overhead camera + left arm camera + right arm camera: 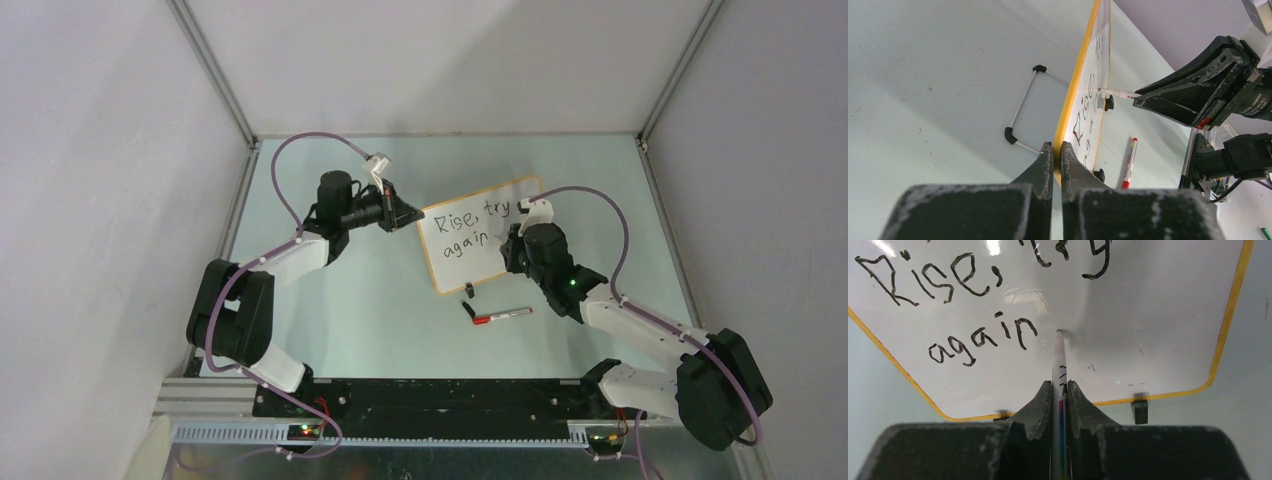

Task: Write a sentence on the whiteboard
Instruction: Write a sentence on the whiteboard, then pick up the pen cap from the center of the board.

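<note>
The whiteboard (465,268), white with a yellow-orange frame, stands tilted on the table; its face (1158,315) fills the right wrist view. The sentence (470,225) reads "Rise, try" over "again" (983,340) in black. My left gripper (410,215) is shut on the board's left frame edge (1073,90); its fingertips (1057,146) pinch the yellow rim. My right gripper (515,245) is shut on a white marker (1058,360), whose tip rests against the board just right of "again". That marker (1118,92) and the right gripper (1138,100) also show in the left wrist view.
A red-capped marker (500,316) lies on the table in front of the board, with a small black cap (467,310) beside it. Behind the board a wire stand (1023,107) lies flat. Black clip feet (1140,411) sit under the lower frame. Enclosure walls ring the table.
</note>
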Action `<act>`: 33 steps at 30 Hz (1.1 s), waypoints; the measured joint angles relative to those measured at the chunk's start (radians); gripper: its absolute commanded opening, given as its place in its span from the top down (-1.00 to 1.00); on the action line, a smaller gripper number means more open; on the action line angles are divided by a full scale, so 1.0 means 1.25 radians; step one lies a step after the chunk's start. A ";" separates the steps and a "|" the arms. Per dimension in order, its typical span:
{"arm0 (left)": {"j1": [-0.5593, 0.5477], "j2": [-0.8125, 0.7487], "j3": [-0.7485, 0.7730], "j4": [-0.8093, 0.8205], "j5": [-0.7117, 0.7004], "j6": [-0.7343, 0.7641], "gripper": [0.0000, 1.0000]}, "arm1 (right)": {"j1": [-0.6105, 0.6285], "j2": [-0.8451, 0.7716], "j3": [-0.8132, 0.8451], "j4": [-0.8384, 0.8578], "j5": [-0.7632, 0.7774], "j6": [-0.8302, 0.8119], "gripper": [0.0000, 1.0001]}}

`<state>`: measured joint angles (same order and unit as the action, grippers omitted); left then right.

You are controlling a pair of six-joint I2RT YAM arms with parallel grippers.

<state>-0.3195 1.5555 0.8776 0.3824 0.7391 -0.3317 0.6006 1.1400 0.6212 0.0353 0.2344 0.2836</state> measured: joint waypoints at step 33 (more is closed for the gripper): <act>-0.010 -0.070 -0.035 -0.069 -0.135 0.020 -0.21 | 0.017 -0.157 -0.035 -0.016 0.001 0.001 1.00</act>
<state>-0.3317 1.4685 0.8337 0.2958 0.5701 -0.3065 0.6220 0.9432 0.5774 0.0154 0.2356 0.2848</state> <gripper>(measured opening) 0.529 0.154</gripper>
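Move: Ahead of the right hand, about 5 cm forward, 2 cm left and 3 cm lower, is the blank spot just after "again" where the tip of its held marker sits. From that hand, the word "again" is about 10 cm left and 4 forward, "try" about 11 forward and 3 left, and the red marker some 9 cm back, straight in line, on the table about 12 below. The left hand, pinching the whiteboard's left edge, has that spot about 17 cm to its right, 3 back and 6 lower. Pressing in barely half a centimetre with the marker tip at the board, the right hand then lifts it clear: about 5 cm up, fingers tipping up some 10 degrees, easing back about 2 cm and sinking slightly at the end, marker still gripped. Late on, the left hand opens to about half, lets go of the board's edge and backs off 2 cm to its left. ##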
